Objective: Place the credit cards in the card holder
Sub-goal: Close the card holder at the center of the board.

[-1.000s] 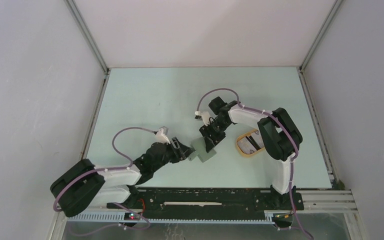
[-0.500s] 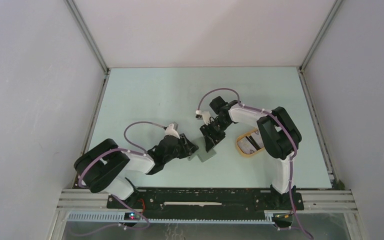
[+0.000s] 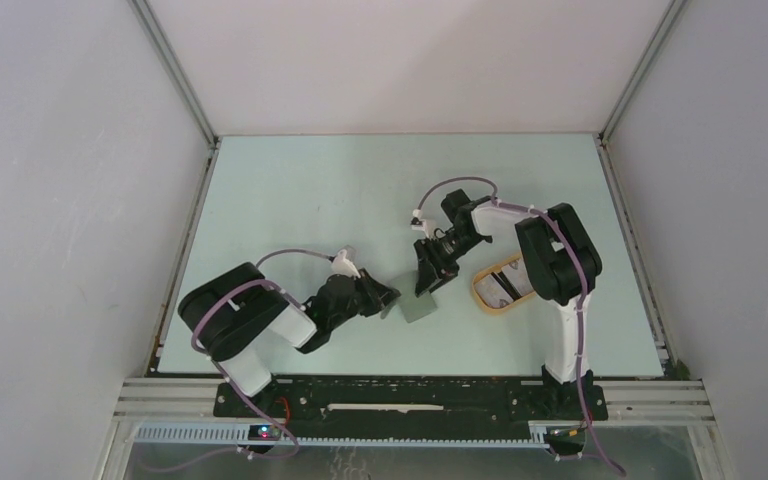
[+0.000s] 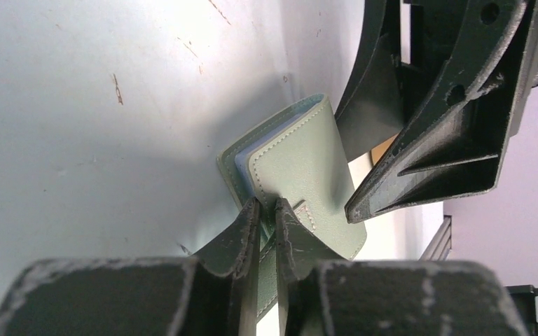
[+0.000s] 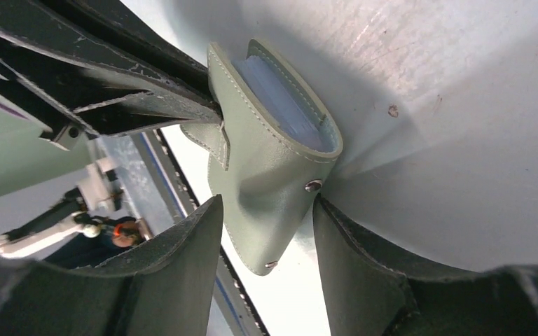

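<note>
The grey-green card holder point(image 3: 420, 308) lies partly lifted on the table between both arms. My left gripper point(image 4: 267, 204) is shut on its near edge, pinching the green leather point(image 4: 301, 161). My right gripper point(image 5: 267, 201) stands open astride the holder's snap corner point(image 5: 252, 161); one finger touches it beside the snap, the other is apart. Pale grey inner layers point(image 5: 280, 98) show in the holder's mouth. Black and pale credit cards point(image 3: 505, 283) lie in the tan tray. In the top view the left gripper point(image 3: 388, 298) meets the holder from the left and the right gripper point(image 3: 428, 278) from behind.
The tan oval tray point(image 3: 482, 292) sits just right of the card holder, under the right arm's forearm. The right arm's black fingers point(image 4: 420, 161) crowd the left wrist view. Enclosure walls and frame posts bound the table on three sides.
My left arm's shoulder swung inward and its jaws closed onto the card holder's edge. The right gripper shifted slightly right, staying over the holder.
</note>
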Action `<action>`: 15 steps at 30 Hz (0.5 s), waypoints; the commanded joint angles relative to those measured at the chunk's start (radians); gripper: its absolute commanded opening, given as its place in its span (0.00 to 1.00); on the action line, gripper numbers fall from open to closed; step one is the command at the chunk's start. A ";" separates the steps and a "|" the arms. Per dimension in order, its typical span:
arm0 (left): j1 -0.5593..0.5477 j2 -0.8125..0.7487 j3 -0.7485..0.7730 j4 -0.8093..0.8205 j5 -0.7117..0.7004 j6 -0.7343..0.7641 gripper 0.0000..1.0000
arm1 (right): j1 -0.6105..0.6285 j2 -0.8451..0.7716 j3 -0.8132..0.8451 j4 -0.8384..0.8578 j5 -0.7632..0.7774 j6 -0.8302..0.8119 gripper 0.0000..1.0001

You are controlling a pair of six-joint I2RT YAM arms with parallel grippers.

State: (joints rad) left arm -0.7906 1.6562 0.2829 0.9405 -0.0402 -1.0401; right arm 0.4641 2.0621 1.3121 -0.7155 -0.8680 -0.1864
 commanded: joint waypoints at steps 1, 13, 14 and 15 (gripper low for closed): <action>-0.009 0.083 -0.059 -0.051 0.033 -0.003 0.13 | -0.002 0.065 0.007 0.006 -0.040 0.021 0.59; -0.009 0.076 -0.072 0.021 0.033 -0.018 0.15 | -0.048 0.092 0.009 0.010 -0.173 0.052 0.13; -0.007 0.062 -0.077 0.033 0.033 -0.017 0.18 | -0.054 0.086 0.009 0.011 -0.183 0.048 0.05; -0.008 0.047 -0.087 0.044 0.033 -0.019 0.21 | -0.062 0.076 0.009 0.010 -0.193 0.045 0.02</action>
State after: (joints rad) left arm -0.7891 1.7164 0.2535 1.0748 -0.0338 -1.0817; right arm 0.4194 2.1502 1.3125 -0.7166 -1.0557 -0.1268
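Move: The card holder, already folded over its cards, has its middle about 4 cm to the right of the left hand, roughly 1 cm back and just below it; the left fingers are already nearly shut at its edge by the strap. From the right hand, whose open fingers straddle the folded edge, the holder's middle is some 3 cm to the left, 1 cm back and 1 cm below. The card tray stands about 15 cm to the right of the right hand and 1 cm farther out. Closing in on the folded edge, the right hand eases less than 1 cm back and slightly left while its wrist turns some 15 degrees, fingers tipping further down, and then its wide-open fingers shut to pinch the studded fold. The left hand stays in place and keeps its nearly shut fingers on the strap-side edge, rolling only slightly. ##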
